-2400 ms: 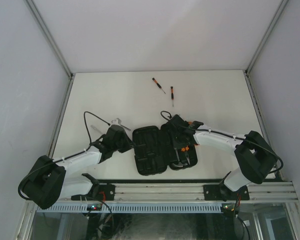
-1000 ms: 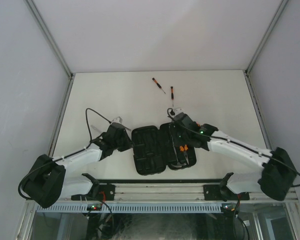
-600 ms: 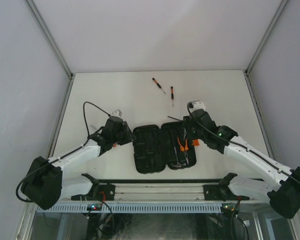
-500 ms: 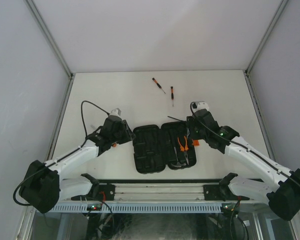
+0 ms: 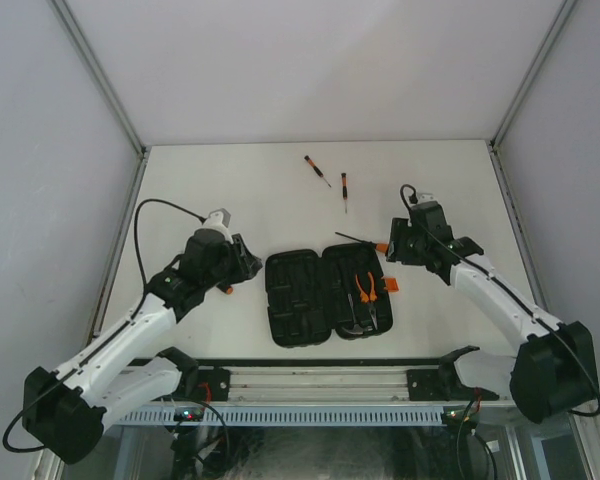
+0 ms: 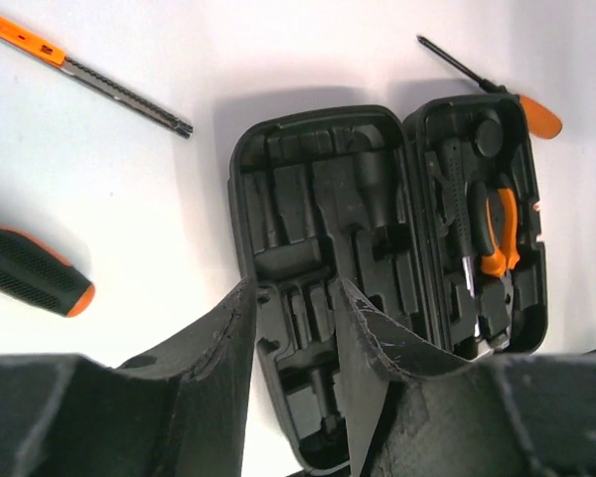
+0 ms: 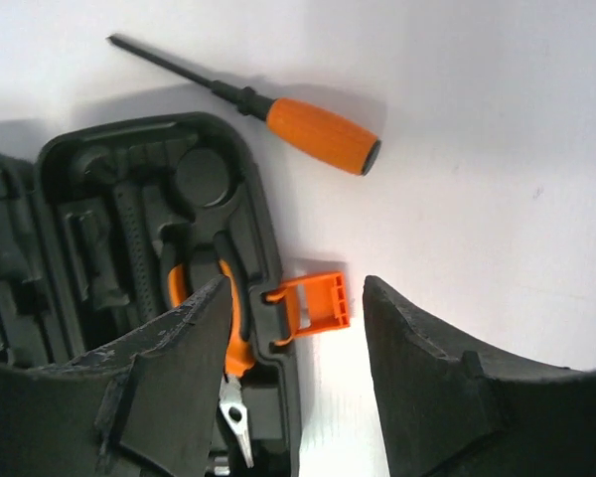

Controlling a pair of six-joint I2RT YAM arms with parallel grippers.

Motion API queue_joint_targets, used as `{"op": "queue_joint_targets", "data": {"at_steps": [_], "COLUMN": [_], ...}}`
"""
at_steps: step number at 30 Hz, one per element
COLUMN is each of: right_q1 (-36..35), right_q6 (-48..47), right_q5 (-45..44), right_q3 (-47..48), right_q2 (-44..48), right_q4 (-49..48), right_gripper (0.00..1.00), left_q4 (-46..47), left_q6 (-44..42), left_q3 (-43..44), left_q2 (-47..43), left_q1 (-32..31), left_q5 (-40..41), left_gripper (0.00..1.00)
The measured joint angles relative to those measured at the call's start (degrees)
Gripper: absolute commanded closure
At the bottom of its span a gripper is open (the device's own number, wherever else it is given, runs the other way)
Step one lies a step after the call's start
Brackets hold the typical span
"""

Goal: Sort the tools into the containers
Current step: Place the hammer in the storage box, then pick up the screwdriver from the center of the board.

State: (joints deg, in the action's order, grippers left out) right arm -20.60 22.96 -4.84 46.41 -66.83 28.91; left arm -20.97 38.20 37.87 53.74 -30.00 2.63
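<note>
The black tool case (image 5: 298,300) lies open and flat near the table's front, its orange latch (image 7: 313,303) sticking out on the right. A pair of pliers (image 5: 365,290) with orange handles sits in its right half (image 6: 482,229). An orange-handled screwdriver (image 7: 318,134) lies just beyond the case. Two small screwdrivers (image 5: 317,170) (image 5: 344,190) lie farther back. My left gripper (image 6: 293,285) hovers open over the case's left edge, holding nothing. Above the latch, my right gripper (image 7: 296,288) is open and holds nothing.
Left of the case lie a thin tool with an orange handle (image 6: 79,65) and a thick black-and-orange handle (image 6: 30,268). Grey walls close in the table (image 5: 230,190) on three sides, and a metal rail (image 5: 380,385) runs along the front.
Both grippers have opened and drawn back from the case, the left toward the left, the right toward the right and rear. The case now lies fully uncovered.
</note>
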Motion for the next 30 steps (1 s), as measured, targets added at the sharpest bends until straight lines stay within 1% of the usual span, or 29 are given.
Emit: {"op": "queue_joint_targets", "data": {"at_steps": [3,6,11,14,23,30], "right_q1": [2.89,4.39,4.87,4.85,4.85,4.72], "right_q6": [-0.98,-2.75,-6.01,-8.24,-14.45,-16.59], "right_q5": [1.95,3.04,4.07,4.09,4.17,5.51], "right_q3": [0.55,3.41,11.15,14.29,20.31,21.97], "right_q2": [-4.13,-9.88,-20.17,-24.41,-31.52,-34.82], "right_q4": [-0.92,-0.87,-0.24,0.37,4.37,6.84], "right_gripper": [0.44,0.44,0.44,0.44,0.45,0.47], "left_q4": [-2.91,-5.27,-7.98,-8.79,-10.1,-10.12], "left_q6": [-1.53,-2.86,-4.39,-4.52,-4.85,-4.85], "left_q3": [0.76,1.4,1.68,1.68,1.68,1.68], "left_q2": [-2.01,-3.69,-5.55,-5.66,-5.77,-5.46], "left_q1": [0.04,0.11,0.31,0.48,0.66,0.94], "left_q5": [0.15,0.26,0.81,0.85,0.83,0.68], "left_gripper": [0.59,0.59,0.59,0.59,0.58,0.59]}}
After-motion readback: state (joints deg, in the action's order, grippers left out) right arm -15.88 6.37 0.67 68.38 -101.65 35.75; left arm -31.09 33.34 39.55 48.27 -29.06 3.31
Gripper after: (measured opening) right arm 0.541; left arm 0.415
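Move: Roughly 9 cm ahead of the right hand, 1 cm to its left and 12 cm below lies the handle of the orange screwdriver. At about the same depth, the storage box's orange latch is about 1 cm ahead and 1 cm right, and the middle of the open storage box some 15 cm left and 3 cm back. From the left hand the handle lies about 29 cm right, 10 cm ahead and 15 cm below. Leaving the storage box's side, the right hand sinks about 7 cm and reaches some 6.5 cm forward, towards the orange screwdriver's handle: most of the reach comes early, then it keeps dropping while the wrist tips down about 20 degrees and turns a little counter-clockwise. Its fingers stay half open. The empty left hand eases about 3 cm back and left. ##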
